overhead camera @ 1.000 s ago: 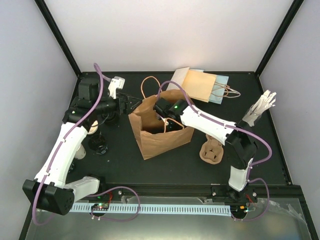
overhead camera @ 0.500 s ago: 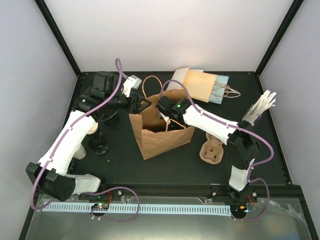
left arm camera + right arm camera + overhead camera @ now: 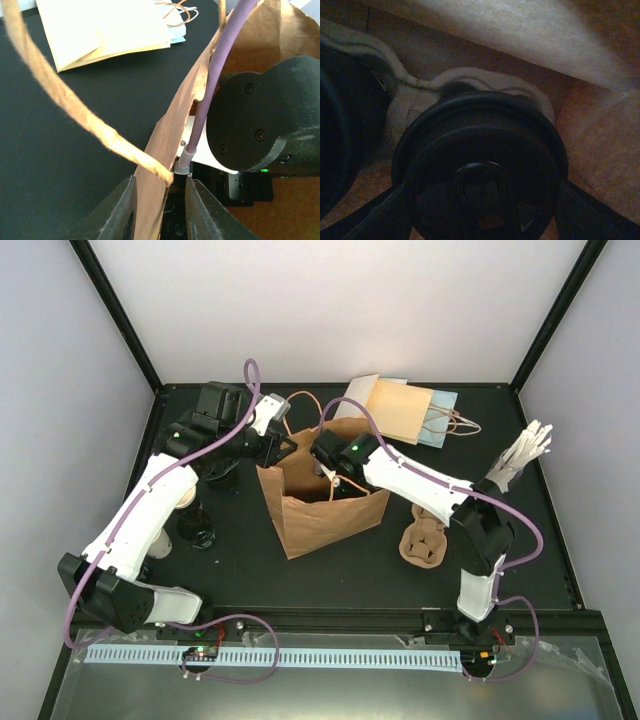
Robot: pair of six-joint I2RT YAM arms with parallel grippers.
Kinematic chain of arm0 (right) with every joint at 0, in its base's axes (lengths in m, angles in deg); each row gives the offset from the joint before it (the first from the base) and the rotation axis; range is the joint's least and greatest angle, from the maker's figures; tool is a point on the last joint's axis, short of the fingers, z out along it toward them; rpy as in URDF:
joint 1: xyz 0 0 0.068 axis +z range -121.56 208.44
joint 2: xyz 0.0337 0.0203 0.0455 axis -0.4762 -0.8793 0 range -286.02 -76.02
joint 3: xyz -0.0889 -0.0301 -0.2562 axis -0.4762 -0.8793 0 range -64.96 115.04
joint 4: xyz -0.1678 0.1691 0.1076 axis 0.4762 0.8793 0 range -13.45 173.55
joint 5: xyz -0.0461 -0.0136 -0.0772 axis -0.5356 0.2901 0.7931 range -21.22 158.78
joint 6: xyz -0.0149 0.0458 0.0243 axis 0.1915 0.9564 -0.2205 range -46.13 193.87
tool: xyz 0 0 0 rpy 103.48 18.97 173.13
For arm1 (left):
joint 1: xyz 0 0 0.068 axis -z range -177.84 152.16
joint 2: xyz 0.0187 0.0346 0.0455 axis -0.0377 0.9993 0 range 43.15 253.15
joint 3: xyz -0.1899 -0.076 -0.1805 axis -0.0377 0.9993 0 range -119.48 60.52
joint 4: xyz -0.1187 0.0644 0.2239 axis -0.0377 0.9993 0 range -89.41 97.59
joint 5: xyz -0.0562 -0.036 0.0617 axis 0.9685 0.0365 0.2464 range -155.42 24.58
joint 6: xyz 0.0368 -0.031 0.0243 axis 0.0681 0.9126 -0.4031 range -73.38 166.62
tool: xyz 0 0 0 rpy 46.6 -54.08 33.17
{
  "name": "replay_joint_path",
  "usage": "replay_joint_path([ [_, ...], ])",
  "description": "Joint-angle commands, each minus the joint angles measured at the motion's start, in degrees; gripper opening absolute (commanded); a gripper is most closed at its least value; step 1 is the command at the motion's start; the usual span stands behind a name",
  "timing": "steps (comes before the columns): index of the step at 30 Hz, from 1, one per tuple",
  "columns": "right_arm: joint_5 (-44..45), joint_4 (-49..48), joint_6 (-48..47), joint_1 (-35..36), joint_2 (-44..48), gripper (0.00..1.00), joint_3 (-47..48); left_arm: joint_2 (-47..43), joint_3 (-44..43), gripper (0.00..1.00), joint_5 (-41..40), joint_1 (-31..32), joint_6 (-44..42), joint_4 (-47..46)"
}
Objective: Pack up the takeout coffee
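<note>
The brown paper bag [image 3: 325, 510] stands open mid-table. My right arm [image 3: 400, 475] reaches down into it. Inside, a takeout coffee shows from above as a round black lid [image 3: 480, 165], seated in a pale moulded carrier [image 3: 415, 100]. My right gripper [image 3: 482, 202] flanks that lid, its fingers [image 3: 395, 207] against the lid's sides. A second dark round shape [image 3: 345, 125] sits to the left. My left gripper [image 3: 283, 447] is at the bag's left rim. Its jaws [image 3: 160, 205] straddle the paper wall [image 3: 167, 145], which lies against the left finger [image 3: 120, 210], with a gap on the other side.
A brown pulp carrier [image 3: 422, 540] lies right of the bag. Flat paper bags [image 3: 400, 408] lie at the back, a pale bundle [image 3: 520, 458] at the far right. Black lids [image 3: 198, 534] and a cream round thing [image 3: 183, 500] sit beside my left arm.
My left gripper has swung right to the bag's rim and its jaws have narrowed round the paper wall. The right arm has hardly shifted inside the bag.
</note>
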Motion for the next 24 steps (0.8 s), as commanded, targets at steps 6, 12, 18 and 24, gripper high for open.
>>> replay_joint_path([
  [6,2.85,11.01,2.59,-0.69,-3.43,0.89,6.47,0.02,-3.18,0.1,-2.51,1.18,-1.6,1.05],
  [12,4.58,15.63,2.91,-0.37,-1.21,1.0,15.04,-0.05,-4.1,0.02,-4.02,1.51,-2.19,1.7],
  [18,3.57,17.72,2.99,-0.26,0.55,1.0,20.51,0.0,-4.67,0.02,-5.16,2.29,-2.5,2.33],
  [24,5.98,17.88,4.49,-0.28,3.74,1.0,27.04,0.03,-4.99,0.02,-7.95,2.41,-1.36,2.55],
])
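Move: The far rim of the paper bag, near its left corner, already runs between my left fingertips; the far handle's loop stands roughly 5 cm ahead and 5 above them. My right hand, deep in the bag, still grips a lidded coffee whose middle is about 4 cm straight below. Another cup sits some 5 cm back and 8 left of that hand; an empty carrier lies about 13 back, 21 right, on the table 9 below. My left hand stays almost in place beside the handle's root and shuts its fingers, pinching the bag's rim. As they close, my right fingers spread fully and let go of the coffee, then I draw that hand nearly straight up off the lid, about 10 cm, edging slightly forward inside the bag. ##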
